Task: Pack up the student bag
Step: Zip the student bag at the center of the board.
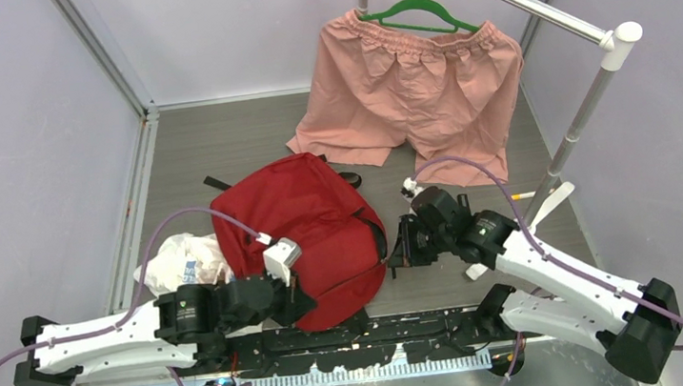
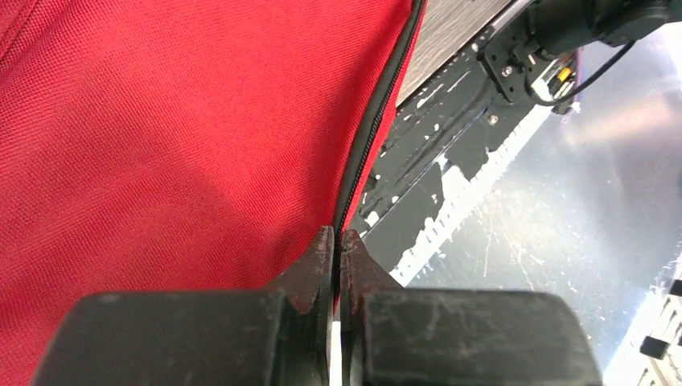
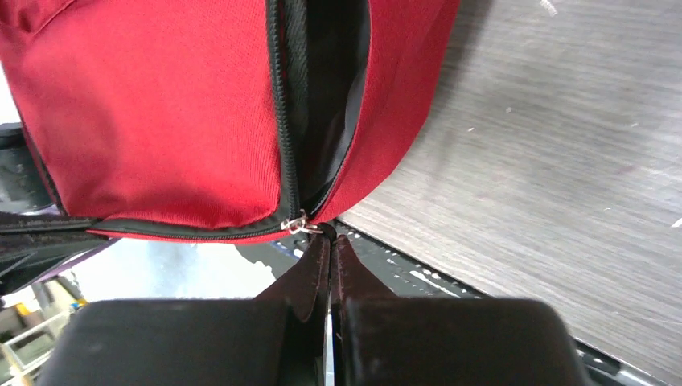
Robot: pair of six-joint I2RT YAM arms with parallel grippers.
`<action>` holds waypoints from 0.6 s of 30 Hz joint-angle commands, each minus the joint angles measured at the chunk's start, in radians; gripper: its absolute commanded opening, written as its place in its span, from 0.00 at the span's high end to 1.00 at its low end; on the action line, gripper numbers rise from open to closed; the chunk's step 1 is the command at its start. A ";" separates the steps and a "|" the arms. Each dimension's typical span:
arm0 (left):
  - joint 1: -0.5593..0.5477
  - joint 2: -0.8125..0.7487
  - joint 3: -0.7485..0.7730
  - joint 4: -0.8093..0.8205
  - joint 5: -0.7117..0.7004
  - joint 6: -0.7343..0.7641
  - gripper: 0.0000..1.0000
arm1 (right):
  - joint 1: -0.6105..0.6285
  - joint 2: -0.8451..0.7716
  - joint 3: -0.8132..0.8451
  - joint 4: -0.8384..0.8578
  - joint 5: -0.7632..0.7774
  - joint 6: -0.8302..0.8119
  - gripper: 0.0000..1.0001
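The red student bag (image 1: 307, 221) lies on the table between my two arms. In the right wrist view its black zipper (image 3: 283, 121) stands partly open over a dark inside. My right gripper (image 3: 328, 238) is shut on the zipper pull, just below the metal slider ring (image 3: 297, 224), at the bag's near right corner (image 1: 389, 261). My left gripper (image 2: 338, 236) is shut on the bag's zippered edge (image 2: 371, 129) at the bag's near side (image 1: 303, 300). Red fabric (image 2: 161, 145) fills the left of that view.
Pink shorts (image 1: 414, 94) on a green hanger (image 1: 421, 14) hang from a rail stand (image 1: 588, 114) at the back right. A white plastic bag (image 1: 180, 263) lies left of the student bag. The black mounting rail (image 1: 371, 329) runs along the near edge.
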State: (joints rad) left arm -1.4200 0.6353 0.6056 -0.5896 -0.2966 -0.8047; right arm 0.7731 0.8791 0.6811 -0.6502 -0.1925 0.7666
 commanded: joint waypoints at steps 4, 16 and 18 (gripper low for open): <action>-0.002 0.122 0.044 -0.067 0.044 0.019 1.00 | -0.162 0.123 0.096 -0.059 0.068 -0.206 0.99; -0.002 -0.145 0.111 -0.266 -0.018 0.026 1.00 | -0.449 0.502 0.171 0.343 -0.097 -0.180 0.99; -0.002 -0.182 0.117 -0.298 -0.050 0.018 1.00 | -0.448 0.567 0.234 0.320 -0.159 -0.201 0.99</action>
State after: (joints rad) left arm -1.4075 0.5583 0.6662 -0.6571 -0.3489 -0.7795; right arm 0.4015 1.3430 0.7948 -0.4793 -0.5041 0.6262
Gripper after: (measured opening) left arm 0.016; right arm 0.038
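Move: The right hand already holds the zip slider at the red student bag's right corner. The far end of its black opening lies about 11 cm ahead, 5 cm left and slightly below. The black strap loop is some 18 cm ahead and 5 cm left, the marker about 9 cm ahead and 20 cm right. From the left hand, still pinching the closed seam, that zip end is roughly 17 cm ahead and 12 cm right; the white plastic bag is about 10 cm ahead, 28 cm left. Forward along the bag's right side, about 9 cm and sinking some 3.5 cm, the right hand draws the pinched slider towards the far end of the opening, bowing a little right before easing back left as the fingers tip. The left hand keeps its shut grip on the seam, dips about 2.5 cm, then lifts it to some 3 cm above its start. ##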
